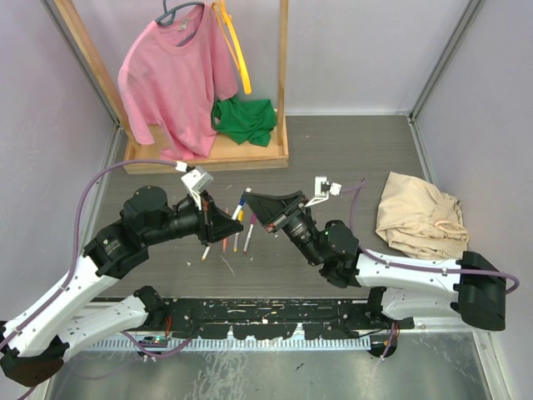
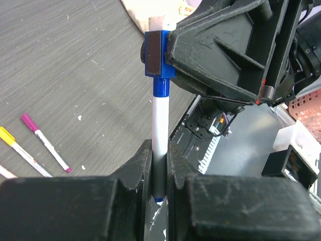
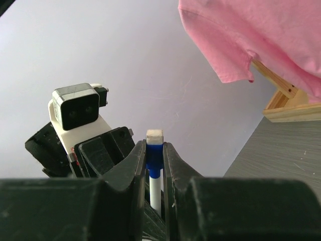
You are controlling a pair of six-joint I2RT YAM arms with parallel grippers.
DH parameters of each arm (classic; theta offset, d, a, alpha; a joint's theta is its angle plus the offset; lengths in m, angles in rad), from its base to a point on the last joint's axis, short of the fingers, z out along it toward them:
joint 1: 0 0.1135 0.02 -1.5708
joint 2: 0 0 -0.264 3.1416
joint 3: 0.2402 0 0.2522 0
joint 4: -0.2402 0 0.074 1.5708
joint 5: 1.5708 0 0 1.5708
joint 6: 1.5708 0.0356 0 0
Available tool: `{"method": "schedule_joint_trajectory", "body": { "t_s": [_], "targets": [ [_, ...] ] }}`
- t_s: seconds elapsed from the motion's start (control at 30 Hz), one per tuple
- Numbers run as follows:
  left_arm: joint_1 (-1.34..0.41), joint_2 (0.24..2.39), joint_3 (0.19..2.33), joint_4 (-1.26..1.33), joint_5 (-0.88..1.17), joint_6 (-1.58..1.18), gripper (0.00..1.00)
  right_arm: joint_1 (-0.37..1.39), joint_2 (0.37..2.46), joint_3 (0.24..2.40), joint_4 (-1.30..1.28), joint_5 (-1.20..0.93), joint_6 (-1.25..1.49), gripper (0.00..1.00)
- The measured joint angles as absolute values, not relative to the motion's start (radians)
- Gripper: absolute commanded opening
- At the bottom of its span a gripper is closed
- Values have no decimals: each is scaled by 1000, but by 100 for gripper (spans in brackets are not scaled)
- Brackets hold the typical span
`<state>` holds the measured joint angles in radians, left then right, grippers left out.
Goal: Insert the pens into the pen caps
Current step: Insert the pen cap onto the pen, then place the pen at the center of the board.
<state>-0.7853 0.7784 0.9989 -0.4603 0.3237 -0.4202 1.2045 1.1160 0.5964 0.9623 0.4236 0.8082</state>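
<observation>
A white-barrelled blue pen (image 2: 159,123) is held off the table between both arms. My left gripper (image 2: 159,150) is shut on its lower barrel. The blue pen cap (image 2: 157,60), topped by a white pad, sits over the pen's upper end, and my right gripper (image 3: 154,150) is shut on that cap (image 3: 154,152). In the top view the left gripper (image 1: 235,227) and right gripper (image 1: 252,200) meet at the blue pen (image 1: 242,203) above mid-table. A magenta pen (image 2: 44,142) and a yellow pen (image 2: 22,152) lie on the table. Other pens (image 1: 206,250) lie under the grippers.
A pink shirt (image 1: 179,75) hangs on a wooden rack (image 1: 208,154) at the back, with a green cloth (image 1: 243,118) on its base. A beige cloth (image 1: 420,215) lies crumpled at the right. Purple walls close in both sides.
</observation>
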Motion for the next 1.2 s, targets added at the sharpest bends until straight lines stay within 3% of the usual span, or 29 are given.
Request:
{"method": "schedule_joint_trajectory", "body": {
  "t_s": [0.17,0.37,0.7,0.8,1.2],
  "targets": [
    [-784,790,999,-423,330,-395,0,1140,1069,641,845,321,790,33],
    [-759,785,999,-279,287,-368,0,1105,1048,735,621,167,707,51],
    [-757,721,936,-282,205,-352,0,1097,885,775,393,177,595,57],
    [-757,725,922,-308,167,-355,0,1097,822,736,324,222,599,63],
    [-848,818,793,-375,-31,-449,0,1096,711,516,33,391,766,67]
  ]
}}
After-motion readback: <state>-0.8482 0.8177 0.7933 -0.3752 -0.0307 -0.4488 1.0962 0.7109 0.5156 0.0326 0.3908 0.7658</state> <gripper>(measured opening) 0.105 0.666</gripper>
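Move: The left fingers hold the white pen low on its body. Its blue cap is pinched between the right fingertips, about 6 cm above the left hand, 3 cm ahead and 2 cm to its right. On the table some 28 cm below the left hand, the purple pen lies about 12 cm ahead and 1 cm to the right, with the yellow-capped pen 3 cm to the left of it. From the right hand the purple pen is some 9 cm ahead, 1 cm left and 34 cm down. The right fingers open wide and let go of the blue cap, and after a small rise that hand drops about 13 cm below its start and draws some 8 cm to the right, its fingertips swinging down by over 30 degrees. The left hand keeps its pinch on the white pen, lifts about 4 cm, then sinks to some 9 cm below where it began while easing forward about 5 cm towards the pens on the table and turning some 15 degrees counter-clockwise. ##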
